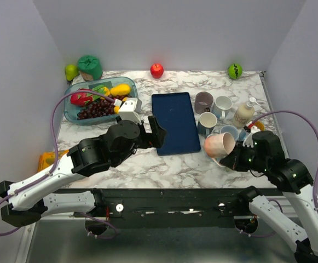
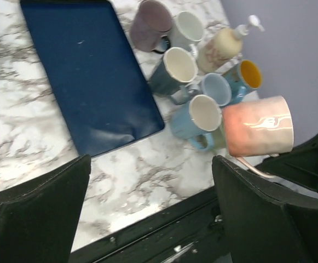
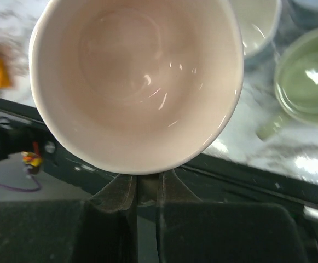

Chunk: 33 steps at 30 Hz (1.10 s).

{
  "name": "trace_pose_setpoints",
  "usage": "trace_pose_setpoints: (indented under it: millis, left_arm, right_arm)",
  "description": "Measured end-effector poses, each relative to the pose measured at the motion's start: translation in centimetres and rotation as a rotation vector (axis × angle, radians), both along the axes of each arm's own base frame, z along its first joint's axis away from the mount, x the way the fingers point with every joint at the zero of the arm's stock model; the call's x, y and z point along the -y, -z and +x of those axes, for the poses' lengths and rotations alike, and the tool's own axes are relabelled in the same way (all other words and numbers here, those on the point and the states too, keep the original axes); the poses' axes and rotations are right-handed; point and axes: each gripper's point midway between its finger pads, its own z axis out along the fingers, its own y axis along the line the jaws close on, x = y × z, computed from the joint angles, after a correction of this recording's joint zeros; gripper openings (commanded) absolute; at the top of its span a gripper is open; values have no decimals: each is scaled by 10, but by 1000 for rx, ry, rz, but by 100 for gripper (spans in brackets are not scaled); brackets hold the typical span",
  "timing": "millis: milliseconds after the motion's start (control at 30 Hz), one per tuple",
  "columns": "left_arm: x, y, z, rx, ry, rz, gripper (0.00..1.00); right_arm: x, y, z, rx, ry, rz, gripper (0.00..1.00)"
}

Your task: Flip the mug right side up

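Note:
A pink mug (image 1: 220, 145) hangs on its side just above the table's front right, in front of the other cups. My right gripper (image 1: 231, 160) is shut on its handle from the right. In the right wrist view the mug's (image 3: 137, 82) open mouth faces the camera, and my right gripper's (image 3: 146, 189) fingers pinch the thin handle under the rim. The left wrist view has the mug (image 2: 257, 126) side-on, handle underneath. My left gripper (image 1: 157, 131) hovers open over the near left edge of the blue tray (image 1: 175, 123), with nothing between its fingers (image 2: 49, 208).
Several upright mugs (image 1: 213, 112) and a soap bottle (image 1: 244, 114) crowd the table right of the tray. A clear bin of toy fruit (image 1: 93, 104) stands at the back left. A red apple (image 1: 156, 70) and green toys (image 1: 235, 70) line the back wall.

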Motion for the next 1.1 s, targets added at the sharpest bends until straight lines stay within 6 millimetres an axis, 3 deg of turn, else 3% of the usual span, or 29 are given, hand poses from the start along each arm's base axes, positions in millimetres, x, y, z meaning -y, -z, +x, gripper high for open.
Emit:
trace_pose_setpoints:
  millis: [133, 300, 500, 767, 900, 1100]
  left_arm:
    - [-17, 14, 4, -15, -61, 94, 99]
    - [-24, 23, 13, -29, -99, 158, 99]
    - [-25, 33, 32, -51, -143, 219, 99]
    - [-30, 46, 53, -101, -161, 251, 99]
    - [-30, 45, 61, -103, -160, 248, 99]
    - [-32, 42, 71, -98, -155, 230, 99]
  right_arm:
    - [18, 43, -14, -126, 34, -115, 1]
    - [30, 61, -20, -176, 43, -193, 1]
    - [31, 68, -19, -209, 40, -221, 1]
    - [8, 75, -21, -207, -83, -317, 1]
    - [-8, 78, -23, -211, -121, -393, 1]
    - [-6, 72, -20, -188, -54, -443, 1]
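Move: The peach mug is already in the right hand, pinched at its rim, its middle about 5 cm ahead and 4 cm left of the fingers. Its free patch of table lies roughly 3 cm ahead, 3 cm left and 17 cm below them. Near that patch, about 13 cm below the hand, the light-blue mug stands some 10 cm straight ahead, the green mug 5 cm ahead and 8 cm right. From the left hand the peach mug is about 20 cm right, level ahead, 11 cm lower. The peach mug, still gripped by the rim, is lowered some 7 cm and drawn about 2 cm back, mostly early on, towards the table beside the light-blue mug. The right hand drifts 3 cm right, then returns left as its fingers tip roughly 25 degrees steeper. The open, empty left hand moves away, forward beside the tray and a little down and left. ##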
